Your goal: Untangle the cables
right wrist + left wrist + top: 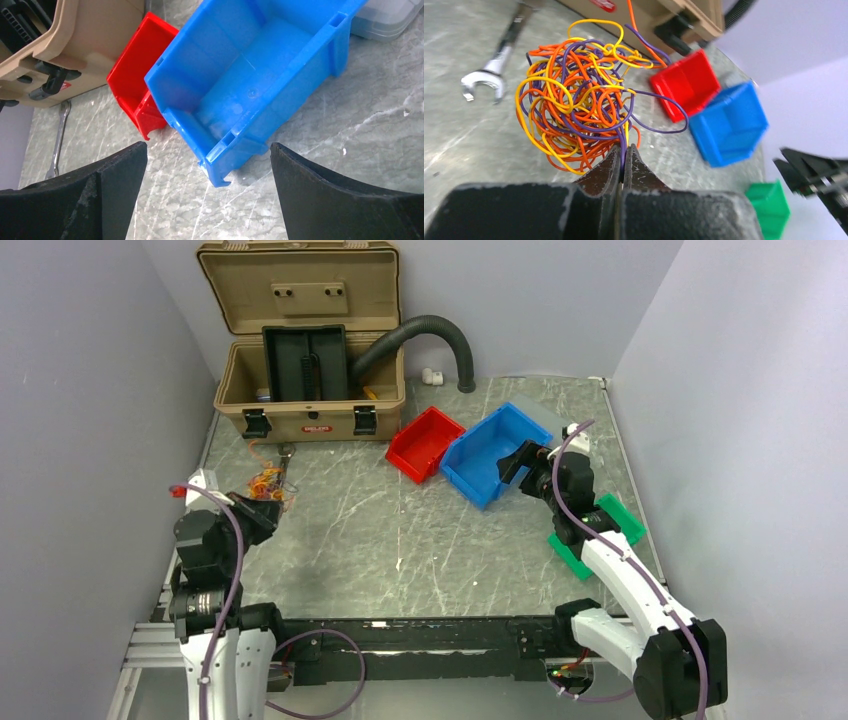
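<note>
The cables (pixel 574 105) are a loose tangle of thin orange, yellow and purple wires held up above the marbled table at the left, in front of the tan case (pixel 300 340). From above the cables (pixel 267 483) show as a small bundle. My left gripper (pixel 624 150) is shut at the tangle's near edge, with a purple and a yellow strand pinched between its fingertips. In the top view the left gripper (pixel 262 508) sits right beside the bundle. My right gripper (pixel 207 145) is open wide and holds nothing; it hovers over the near corner of the blue bin (pixel 260 75), far from the cables.
A wrench (pixel 494 65) lies right of the tangle. A red bin (pixel 425 443) and the blue bin (pixel 492 453) stand mid-table, a green bin (pixel 605 530) under the right arm. A black ribbed hose (pixel 430 335) arches from the open case. A clear lid (pixel 385 20) lies behind the blue bin.
</note>
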`<move>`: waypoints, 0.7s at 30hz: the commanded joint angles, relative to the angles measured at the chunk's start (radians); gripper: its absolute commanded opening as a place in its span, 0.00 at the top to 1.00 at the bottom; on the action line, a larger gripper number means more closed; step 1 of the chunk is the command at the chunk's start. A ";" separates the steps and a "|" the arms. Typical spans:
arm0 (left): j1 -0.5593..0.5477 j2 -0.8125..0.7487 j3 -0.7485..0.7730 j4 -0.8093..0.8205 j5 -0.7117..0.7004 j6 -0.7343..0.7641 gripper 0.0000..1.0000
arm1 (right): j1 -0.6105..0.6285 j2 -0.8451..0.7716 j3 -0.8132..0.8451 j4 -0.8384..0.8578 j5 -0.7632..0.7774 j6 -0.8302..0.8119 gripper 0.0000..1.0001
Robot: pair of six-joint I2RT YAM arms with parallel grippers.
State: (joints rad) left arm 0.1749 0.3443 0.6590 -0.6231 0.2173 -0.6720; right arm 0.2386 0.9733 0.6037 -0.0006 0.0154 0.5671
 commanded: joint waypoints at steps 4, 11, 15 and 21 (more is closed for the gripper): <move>-0.056 0.093 0.001 0.269 0.334 0.007 1.00 | 0.006 -0.003 0.039 0.059 -0.087 -0.033 0.05; -0.467 0.302 0.037 0.408 0.138 0.055 1.00 | 0.020 0.025 0.055 0.071 -0.166 -0.059 0.06; -0.619 0.464 0.047 0.560 0.157 0.090 1.00 | 0.027 0.027 0.076 0.036 -0.196 -0.093 0.06; -0.685 0.745 0.121 0.742 0.293 0.188 1.00 | 0.028 -0.016 0.040 0.031 -0.282 -0.116 0.06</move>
State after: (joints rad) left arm -0.4835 0.9649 0.6933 -0.1074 0.4122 -0.5835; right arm 0.2626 0.9985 0.6403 0.0013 -0.1806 0.4812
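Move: The left hand already holds the cables, their tangle hanging about 5 cm ahead of its tips and as much below. The open right gripper it carries them towards is some 45 cm to its right, 11 cm farther out and a little lower. The red bin lies about 28 cm right and 17 cm ahead, the wrench 13 cm ahead and 5 cm left. From the right hand, the cables are roughly 47 cm left and 6 cm back; the blue bin is 8 cm ahead, 3 cm left. Still pinching the cables in its shut fingers, the left hand sweeps them some 20 cm to the right towards the right gripper, turning about 50 degrees clockwise; it lifts a couple of centimetres first, then sinks to end slightly lower. The right hand stays wide open and eases about 4 cm left to meet them, turning some 15 degrees counter-clockwise. ##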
